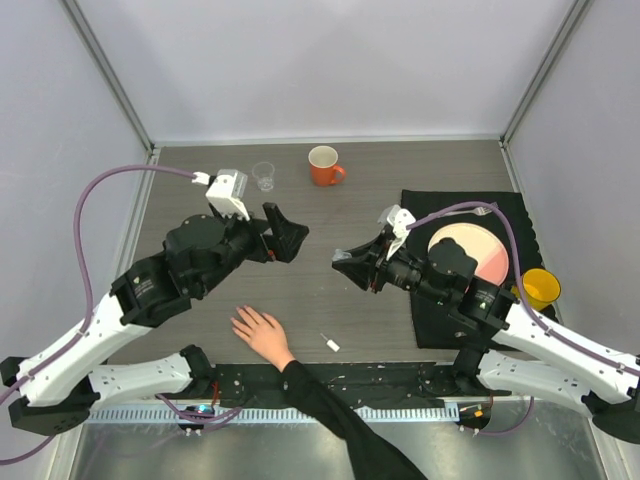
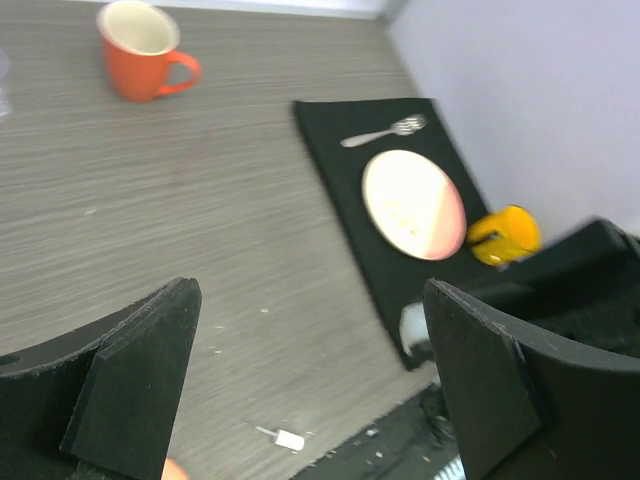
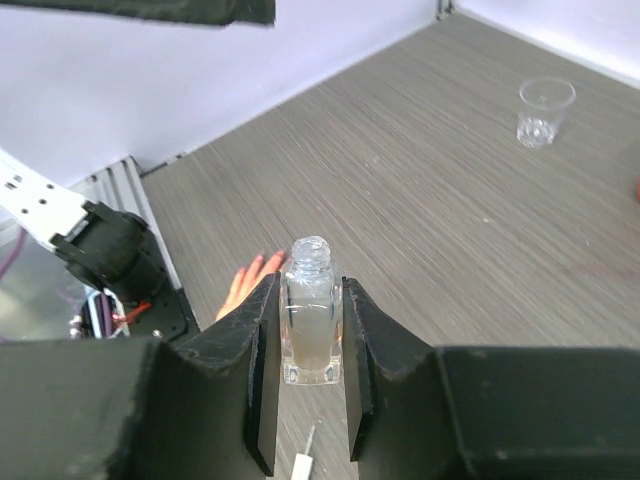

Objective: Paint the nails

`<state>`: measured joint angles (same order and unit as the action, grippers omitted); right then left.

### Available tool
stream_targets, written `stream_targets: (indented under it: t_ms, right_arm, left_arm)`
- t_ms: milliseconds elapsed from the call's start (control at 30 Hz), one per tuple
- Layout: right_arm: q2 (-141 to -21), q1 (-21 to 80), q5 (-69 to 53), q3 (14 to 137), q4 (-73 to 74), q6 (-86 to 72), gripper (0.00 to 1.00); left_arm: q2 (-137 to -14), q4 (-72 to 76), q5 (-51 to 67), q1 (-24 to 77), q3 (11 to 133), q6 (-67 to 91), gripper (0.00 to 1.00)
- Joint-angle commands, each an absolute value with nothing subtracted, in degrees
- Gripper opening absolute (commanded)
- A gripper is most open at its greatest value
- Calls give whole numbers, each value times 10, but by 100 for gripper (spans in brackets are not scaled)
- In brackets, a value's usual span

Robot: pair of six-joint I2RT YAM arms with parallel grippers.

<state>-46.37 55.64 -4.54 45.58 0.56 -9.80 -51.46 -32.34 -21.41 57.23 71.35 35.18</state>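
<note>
A bare light-skinned hand [image 1: 262,333] with a black sleeve lies flat near the table's front edge, fingers spread; its nails are too small to make out. Its fingertips [image 3: 248,280] show in the right wrist view. My right gripper [image 1: 347,262] is shut on a small clear uncapped bottle [image 3: 310,318], held upright above the table to the right of the hand. The bottle's white cap with its brush [image 1: 329,343] lies on the table right of the hand, and also shows in the left wrist view [image 2: 287,438]. My left gripper [image 1: 288,233] is open and empty [image 2: 310,390], above the table beyond the hand.
An orange mug [image 1: 324,165] and a clear plastic cup [image 1: 263,175] stand at the back. A black mat [image 1: 430,320] on the right carries a pink plate [image 1: 470,250] and a fork [image 2: 383,131]. A yellow cup [image 1: 540,288] sits at its right edge.
</note>
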Motion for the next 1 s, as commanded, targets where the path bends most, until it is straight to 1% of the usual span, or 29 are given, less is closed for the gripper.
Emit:
stream_targets:
  t_ms: [0,133,200,267,333,400,467,600,667,700,833,867,967]
  right_arm:
    - [-454,552,-9,438,-24,-92,1]
    - [-432,552,-3,413,-38,-69,1]
    - [-425,552,44,403,-38,-62,1]
    - [-402,551,81,389,-38,-66,1]
    - [-383,551,154,379,-33,-69,1]
    - [-356,551,211,377,-20,-69,1]
    - [-339,551,246,377,-16,-74,1]
    - [-312,551,329,392,14,-82,1]
    - [-310,551,351,408,40,-85,1]
    - [-307,551,352,412,56,-84,1]
    - [-289,551,361,424,85,-90,1]
    - [-287,551,363,426,91,-91,1]
    - [-280,551,380,436,117,-100,1]
  left_arm:
    - [-544,-389,-279,566,751,354,98]
    - [-532,-344,-241,566,726,345,100]
    - [-526,-353,-250,566,726,356,100]
    - [-538,-393,-288,565,750,390,100]
    - [-559,-489,-298,556,793,421,99]
    - [-605,-583,-281,548,823,476,91]
    - [-634,-609,-234,548,832,531,84]
    - [-671,-585,-159,548,768,598,82]
    - [-678,-511,-120,553,707,607,73]
    - [-692,-498,-124,558,682,616,72]
    - [-749,-494,-148,604,678,666,71]
    - [-758,-488,-157,634,678,683,71]
    - [-789,-473,-183,684,672,782,72]
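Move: The loose brush cap lies on the table some 36 cm below my empty, open left hand, about 7 cm back and 8 cm to its right. The model hand is roughly 9 cm to the left of my left hand, 5 cm back and 34 cm down. My right hand already grips the bottle. From it, the brush cap is about 4 cm left, 5 back and 30 below, and the black mat's middle is some 29 cm right, 13 ahead and 31 below. I clear my right hand away from the brush cap, carrying the bottle about 14 cm right and a little forward to the mat's near-left side, dipping briefly and turning clockwise some 40 degrees with the grip kept. After hovering, my left hand drops steeply towards the brush cap, easing back and right, tips its fingers well down and narrows them partway, touching nothing yet. ##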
